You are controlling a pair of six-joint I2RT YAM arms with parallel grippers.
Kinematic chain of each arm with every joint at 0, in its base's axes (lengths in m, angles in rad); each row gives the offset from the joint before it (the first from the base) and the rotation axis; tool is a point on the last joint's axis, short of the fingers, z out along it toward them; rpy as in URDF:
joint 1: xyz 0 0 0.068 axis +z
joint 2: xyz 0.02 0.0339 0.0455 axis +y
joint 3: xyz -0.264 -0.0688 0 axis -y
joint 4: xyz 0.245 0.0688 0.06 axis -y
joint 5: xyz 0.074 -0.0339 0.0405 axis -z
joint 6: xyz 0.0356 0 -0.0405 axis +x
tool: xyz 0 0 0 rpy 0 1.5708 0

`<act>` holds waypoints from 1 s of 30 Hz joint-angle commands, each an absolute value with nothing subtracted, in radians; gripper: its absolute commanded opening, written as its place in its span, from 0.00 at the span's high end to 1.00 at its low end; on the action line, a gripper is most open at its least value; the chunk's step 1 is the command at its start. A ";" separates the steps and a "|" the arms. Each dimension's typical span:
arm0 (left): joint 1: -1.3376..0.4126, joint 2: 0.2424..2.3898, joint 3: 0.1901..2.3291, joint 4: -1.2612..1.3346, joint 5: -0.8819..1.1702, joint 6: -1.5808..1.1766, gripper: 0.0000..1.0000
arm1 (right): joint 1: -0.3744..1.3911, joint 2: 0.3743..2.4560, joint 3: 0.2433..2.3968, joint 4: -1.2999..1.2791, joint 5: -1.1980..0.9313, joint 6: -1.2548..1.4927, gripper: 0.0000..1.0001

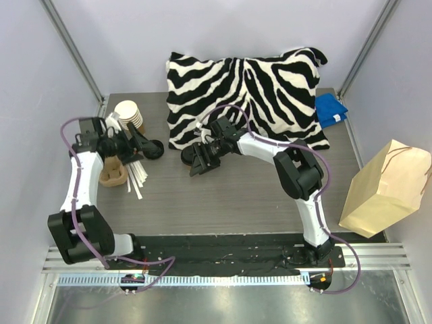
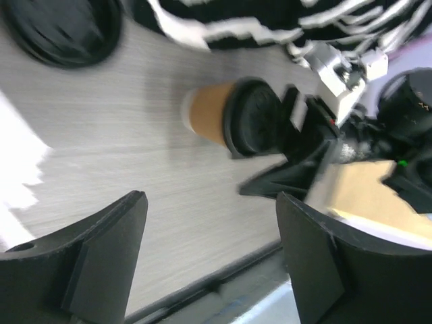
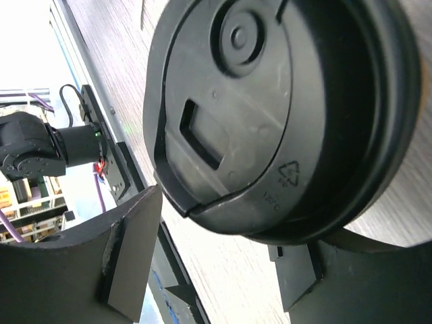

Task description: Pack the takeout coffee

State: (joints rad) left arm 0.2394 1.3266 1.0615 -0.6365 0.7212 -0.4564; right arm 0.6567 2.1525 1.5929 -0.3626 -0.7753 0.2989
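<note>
The takeout coffee [image 2: 216, 115], a kraft-brown cup with a black lid [image 3: 270, 115], stands upright on the table in front of the zebra pillow. In the top view it shows as a dark round shape [image 1: 187, 156]. My right gripper [image 1: 200, 162] stands open right at the lid end. In the right wrist view the lid fills the space ahead of the gripper [image 3: 219, 233], and the left finger [image 3: 128, 256] stands apart from it. My left gripper [image 1: 142, 143] hangs open and empty [image 2: 209, 202] over the table, to the left of the cup.
A loose black lid [image 1: 152, 149] lies beside my left gripper, and a stack of unlidded cups [image 1: 128, 113] stands behind it. A brown cardboard piece [image 1: 113, 173] and white sticks [image 1: 138, 178] lie at the left. The paper bag [image 1: 388, 189] lies at the right edge. A zebra pillow [image 1: 250, 94] and blue cloth [image 1: 331, 109] are at the back.
</note>
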 commanded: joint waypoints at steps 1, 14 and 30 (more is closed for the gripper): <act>0.270 1.367 1.281 -0.883 0.464 -0.162 0.19 | 0.643 2.028 1.556 -0.334 -0.784 0.311 0.30; 0.267 1.505 1.407 -0.988 0.080 -0.020 0.43 | 0.538 1.717 1.387 -0.460 -0.736 0.255 0.27; 0.224 1.704 1.480 -0.818 -0.048 -0.008 0.60 | 0.520 1.712 1.350 -0.422 -0.738 0.285 0.27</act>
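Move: The cup carrier lies about 17 cm to the left hand's left, some 3 cm ahead and 16 cm below. From that hand the straws are about 9 cm left and level with it, the cup stack about 8 cm left and 13 ahead, the spare lid 7 cm ahead and 1 left, all well below. The lidded cup is right at the right hand's fingertips, about 3 cm left, 1 ahead and 2 below. Left arcs about 14 cm left over the carrier, half-closing; right leaves the cup, 9 cm up and right. ##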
